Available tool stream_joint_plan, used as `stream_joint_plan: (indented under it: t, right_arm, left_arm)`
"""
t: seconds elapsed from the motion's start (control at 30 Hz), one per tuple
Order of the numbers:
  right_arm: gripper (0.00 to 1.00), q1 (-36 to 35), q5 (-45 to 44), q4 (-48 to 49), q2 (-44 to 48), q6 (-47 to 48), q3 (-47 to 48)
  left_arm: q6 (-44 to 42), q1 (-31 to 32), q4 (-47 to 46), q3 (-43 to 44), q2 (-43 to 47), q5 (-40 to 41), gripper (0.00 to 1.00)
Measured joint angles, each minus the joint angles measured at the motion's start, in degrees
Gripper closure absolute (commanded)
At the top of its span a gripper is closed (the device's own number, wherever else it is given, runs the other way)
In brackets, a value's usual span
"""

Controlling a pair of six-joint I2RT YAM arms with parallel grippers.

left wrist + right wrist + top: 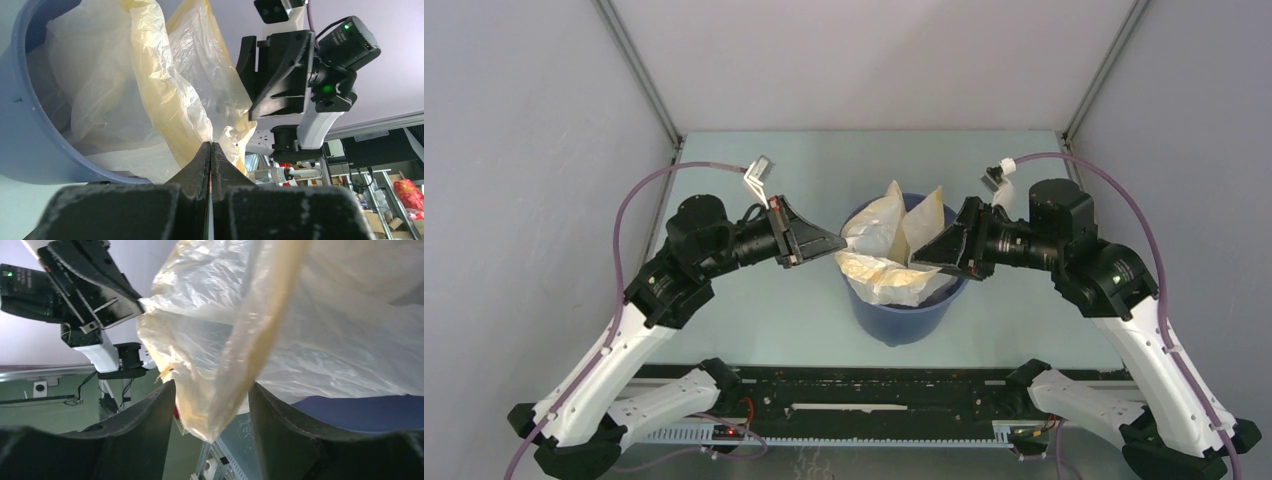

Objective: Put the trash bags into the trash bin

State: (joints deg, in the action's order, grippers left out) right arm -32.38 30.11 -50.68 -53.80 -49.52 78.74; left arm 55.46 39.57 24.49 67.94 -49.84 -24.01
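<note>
The trash bin (904,322) is a round blue bucket in the middle of the table, between the two arms. A wrinkled cream trash bag (889,225) sits in it, with two flaps standing above the rim and a yellowish fold draped over the near edge. My left gripper (839,243) is at the bin's left rim, shut on a pinch of the bag's film; its jaws (210,143) are pressed together. My right gripper (919,265) is over the bin's right side, open, and a fold of the bag (300,330) hangs loose between its fingers (211,385). The bin wall (360,410) shows below.
The teal table (764,310) lies inside grey walls with metal corner posts (639,70). Purple cables (629,205) loop from each wrist. A black rail (874,385) with the arm bases runs along the near edge.
</note>
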Motion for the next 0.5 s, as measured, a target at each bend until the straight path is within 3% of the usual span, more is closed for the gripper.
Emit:
stream_joint_plan:
  t: [0.07,0.2,0.27,0.37,0.5]
  right_arm:
    - [0.39,-0.44,0.33,1.4,0.2,-0.81,-0.37]
    - [0.68,-1.09,0.57,3.37,1.03,-2.16,-2.08]
    - [0.76,-1.09,0.04,3.04,1.64,-2.97,-2.78]
    - [0.81,-1.01,-1.11,1.73,2.86,-3.19,-2.91]
    - [0.8,-1.38,-3.54,-3.13,6.56,-3.28,-2.95]
  left_arm:
    - [0.02,0.09,0.07,-0.52,-0.11,0.17,1.0]
    - [0.07,0.31,0.02,-0.66,0.11,1.05,1.0]
    - [0.11,0.35,0.02,-0.83,0.66,1.84,1.0]
    - [0.74,0.42,0.07,-2.36,2.58,3.41,1.0]
    - [3.19,0.44,0.57,-6.6,5.99,5.68,1.0]
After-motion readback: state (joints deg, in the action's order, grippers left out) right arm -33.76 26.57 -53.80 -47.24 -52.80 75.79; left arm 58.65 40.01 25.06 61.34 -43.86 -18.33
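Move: The bag edge for the open right gripper to pinch already runs between its fingers, about 1 cm to their left and level with them. The trash bin's middle stands some 3 cm ahead of that hand, level sideways and roughly 23 cm below. From the left gripper, which already pinches the bag, the bin is about 2 cm ahead, 11 cm right and 25 cm below; the edge between the right fingers is 10 cm right, 1 cm back and 3 cm lower. Close the right fingers on the near right edge of the trash bag and, as they shut, draw that edge back and to the right, about 3 cm in all. Keep the left gripper's pinch; after a brief near-hold, lower it about 2.5 cm while easing it left, away from the right hand, above the bin's left side. ##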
